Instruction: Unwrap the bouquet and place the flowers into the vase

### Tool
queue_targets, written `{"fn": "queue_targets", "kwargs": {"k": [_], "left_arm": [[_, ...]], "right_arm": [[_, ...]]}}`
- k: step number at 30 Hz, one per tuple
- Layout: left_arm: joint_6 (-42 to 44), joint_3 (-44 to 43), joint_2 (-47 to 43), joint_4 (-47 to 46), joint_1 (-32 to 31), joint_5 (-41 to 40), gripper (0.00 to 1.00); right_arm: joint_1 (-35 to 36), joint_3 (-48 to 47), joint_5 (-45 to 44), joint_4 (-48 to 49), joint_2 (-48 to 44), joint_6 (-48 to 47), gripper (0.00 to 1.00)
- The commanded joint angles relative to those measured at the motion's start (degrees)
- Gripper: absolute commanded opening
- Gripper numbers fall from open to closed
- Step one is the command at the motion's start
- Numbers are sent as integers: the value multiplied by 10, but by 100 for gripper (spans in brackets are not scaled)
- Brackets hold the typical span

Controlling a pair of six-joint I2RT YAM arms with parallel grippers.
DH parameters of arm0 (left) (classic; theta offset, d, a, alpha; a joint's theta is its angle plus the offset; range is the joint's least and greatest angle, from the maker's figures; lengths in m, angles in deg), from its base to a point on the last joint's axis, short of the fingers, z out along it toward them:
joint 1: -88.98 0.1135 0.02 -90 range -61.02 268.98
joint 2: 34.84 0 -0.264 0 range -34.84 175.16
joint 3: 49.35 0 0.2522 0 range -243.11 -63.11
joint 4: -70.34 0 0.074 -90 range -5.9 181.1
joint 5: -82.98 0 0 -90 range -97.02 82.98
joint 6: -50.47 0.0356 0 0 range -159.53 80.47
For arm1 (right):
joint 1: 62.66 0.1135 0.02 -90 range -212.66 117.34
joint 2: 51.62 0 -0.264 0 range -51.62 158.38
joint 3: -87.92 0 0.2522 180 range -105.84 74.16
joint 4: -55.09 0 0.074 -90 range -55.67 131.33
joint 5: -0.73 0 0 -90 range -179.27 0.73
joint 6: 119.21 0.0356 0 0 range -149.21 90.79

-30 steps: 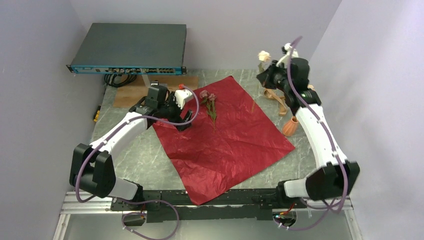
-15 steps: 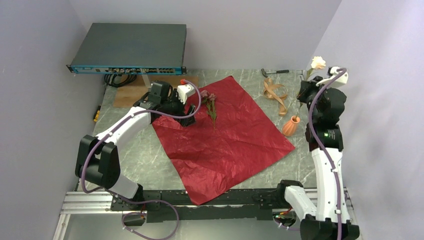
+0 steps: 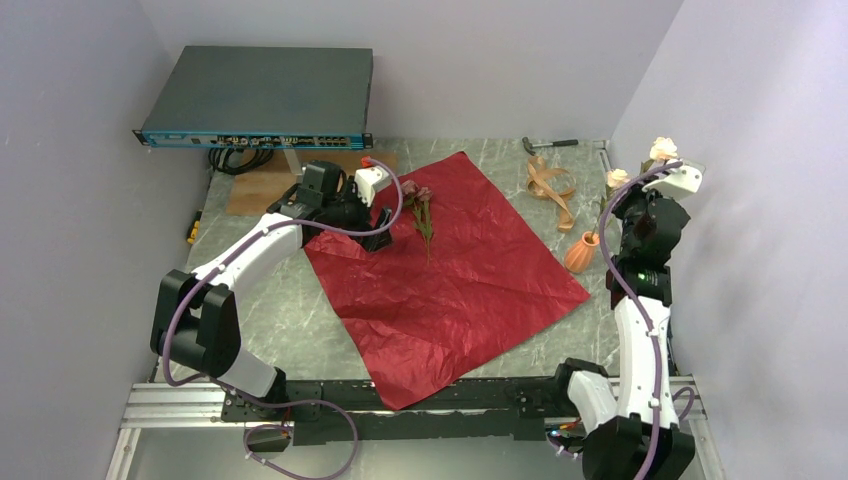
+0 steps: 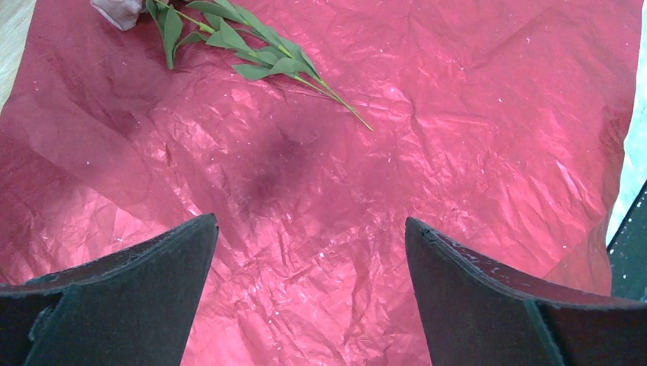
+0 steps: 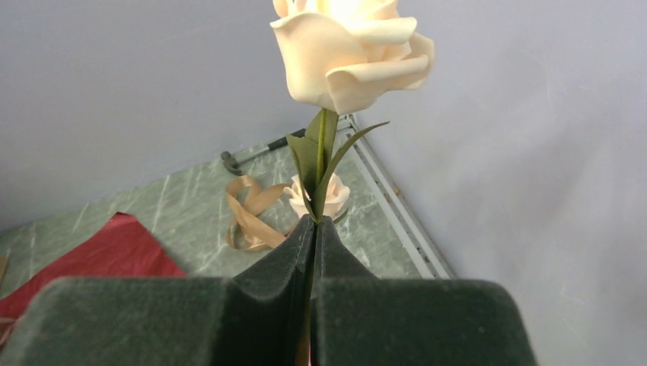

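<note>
The bouquet's dark red wrapping paper [image 3: 450, 265] lies spread flat on the table. Two pink flowers [image 3: 420, 208] lie on its far corner, and their leafy stems [image 4: 263, 57] show in the left wrist view. My left gripper [image 3: 378, 232] [image 4: 309, 221] hovers open over the paper just left of them, nothing between its fingers. My right gripper [image 3: 645, 188] [image 5: 314, 225] is shut on the stem of a cream rose [image 3: 662, 150] [image 5: 352, 49], held upright near the right wall. The orange vase [image 3: 581, 253] stands below and left of it, with another cream rose [image 3: 617, 178] [image 5: 332, 200] rising from it.
A loose tan ribbon [image 3: 550, 190] [image 5: 248, 217] lies behind the vase, and a small metal tool [image 3: 550, 144] by the back wall. A network switch [image 3: 260, 95] sits on a wooden board [image 3: 255, 190] at the back left. The right wall is close to the right arm.
My right arm has swung right with the cream rose, from the far middle of the table to beside the right wall above the vase. The left gripper edged slightly toward the flowers.
</note>
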Motion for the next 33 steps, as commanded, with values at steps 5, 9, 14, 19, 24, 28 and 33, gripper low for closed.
{"fn": "queue_targets", "kwargs": {"k": [5, 9, 14, 19, 24, 28, 33], "left_arm": [[4, -8, -1, -22, -3, 11, 99], [-2, -7, 2, -24, -3, 13, 99], [2, -3, 4, -28, -3, 13, 99], [5, -4, 7, -27, -3, 12, 99], [9, -1, 7, -28, -3, 11, 99], [9, 1, 8, -29, -3, 12, 99], [10, -2, 13, -31, -3, 10, 99]], "right_arm": [[-9, 26, 3, 132, 34, -15, 0], [-9, 30, 12, 151, 52, -10, 0], [-9, 40, 20, 180, 78, -24, 0], [-9, 55, 25, 195, 96, -36, 0], [-9, 66, 30, 206, 115, -38, 0], [-9, 73, 39, 213, 130, -39, 0], [-9, 89, 42, 214, 136, -37, 0]]}}
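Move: The vase stands almost under my right hand, which already holds a white rose by its stem: roughly 5 cm ahead, 1 cm left, its middle some 26 cm below. The other white rose, in the vase, has its head about 9 cm ahead, 1 cm right and 6 cm below my right hand. The ribbon lies some 27 cm ahead and 4 cm left of my right hand, 32 cm lower. From my left hand, the vase is about 46 cm right, 3 cm ahead and 10 cm below. I bring the held rose down towards the vase with my right hand. First I ease it forward about 4 cm with only a slight sinking and a touch to the right, then I lower it more steeply, about 7 cm down in all, closing in on the rose already standing there. My fingers stay shut on the stem and keep pointing nearly level, with barely any tilt. ##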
